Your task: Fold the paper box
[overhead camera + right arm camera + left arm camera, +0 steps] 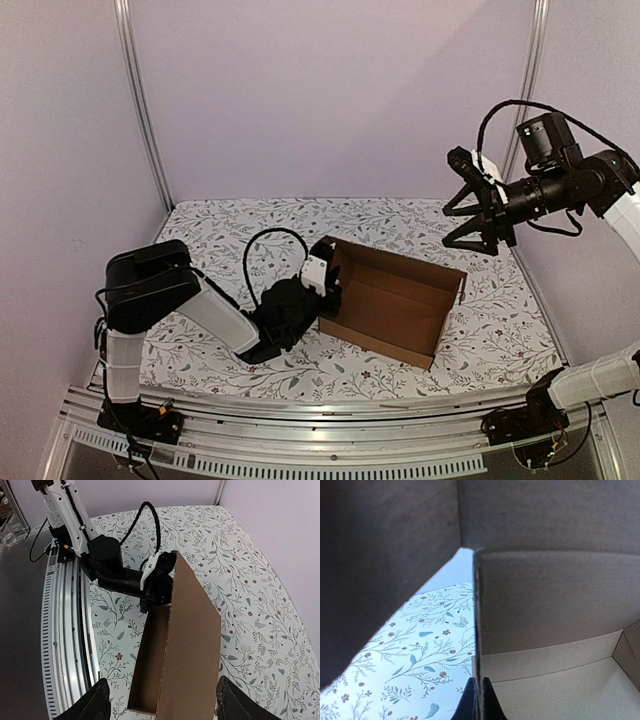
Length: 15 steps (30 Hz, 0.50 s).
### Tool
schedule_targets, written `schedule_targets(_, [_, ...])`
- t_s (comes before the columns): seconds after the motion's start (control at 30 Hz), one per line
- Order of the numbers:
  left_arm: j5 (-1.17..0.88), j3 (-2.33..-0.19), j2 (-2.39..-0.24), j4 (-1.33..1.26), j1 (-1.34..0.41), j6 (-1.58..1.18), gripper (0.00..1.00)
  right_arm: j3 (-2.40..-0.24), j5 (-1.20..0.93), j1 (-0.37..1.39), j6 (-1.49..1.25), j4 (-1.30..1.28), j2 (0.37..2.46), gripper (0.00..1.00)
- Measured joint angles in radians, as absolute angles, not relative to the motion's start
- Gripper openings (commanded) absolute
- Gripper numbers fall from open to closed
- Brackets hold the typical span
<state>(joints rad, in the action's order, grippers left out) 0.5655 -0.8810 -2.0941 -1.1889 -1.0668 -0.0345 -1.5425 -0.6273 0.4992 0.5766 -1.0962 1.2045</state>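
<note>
The paper box [395, 300] is a plain brown cardboard mailer standing open in the middle of the table, its lid flap raised at the back. My left gripper [328, 285] is shut on the box's left side wall; in the left wrist view the two black fingertips [469, 702] pinch the thin wall edge [478, 630], with the box's inside [560, 680] to the right. My right gripper [470, 222] is open and empty, high above the table's right rear. Its wrist view looks down on the box [192, 630] between its fingertips [87, 702].
The table is covered with a floral cloth [500, 330]. The metal rail [330, 415] runs along the near edge, and frame posts [140, 100] stand at the back corners. The left arm [107, 562] lies low beside the box's left end.
</note>
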Motion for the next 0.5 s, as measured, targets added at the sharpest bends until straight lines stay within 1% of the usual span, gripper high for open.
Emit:
schedule_targets(0.1, [0.574, -0.881, -2.094, -1.188, -1.071, -0.029, 0.0, -1.551, -0.516, 0.576, 0.537, -1.081, 1.271, 0.69])
schedule_targets(0.23, [0.587, -0.881, -2.094, -1.188, -1.072, -0.026, 0.0, -1.551, -0.349, 0.712, 0.528, -1.088, 1.334, 0.59])
schedule_targets(0.37, [0.591, -0.881, -2.094, -1.188, -1.074, -0.026, 0.0, -1.544, -0.233, 0.792, 0.535, -1.091, 1.358, 0.4])
schedule_targets(0.5, [0.593, -0.881, -2.094, -1.187, -1.076, -0.026, 0.0, -1.522, -0.138, 0.828, 0.556, -1.089, 1.357, 0.24])
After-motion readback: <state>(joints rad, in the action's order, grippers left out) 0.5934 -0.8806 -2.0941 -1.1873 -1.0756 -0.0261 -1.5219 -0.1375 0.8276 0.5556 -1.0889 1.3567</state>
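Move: The right hand, empty and open, is about 17 cm above the right part of the raised lid's free edge, nearly straight over it. The lid's right side flap is some 7 cm to the right, 2 cm back and 20 cm down; the tray's middle is 7 cm back, 5 cm left and 33 cm below. From the left hand, still pinching the lid's left side, that part of the edge is about 20 cm right, roughly level fore and aft, and 5 cm higher. Right hand sinks about 7 cm, shifting left, towards the lid's free edge, fingers tipping down and half closing. ##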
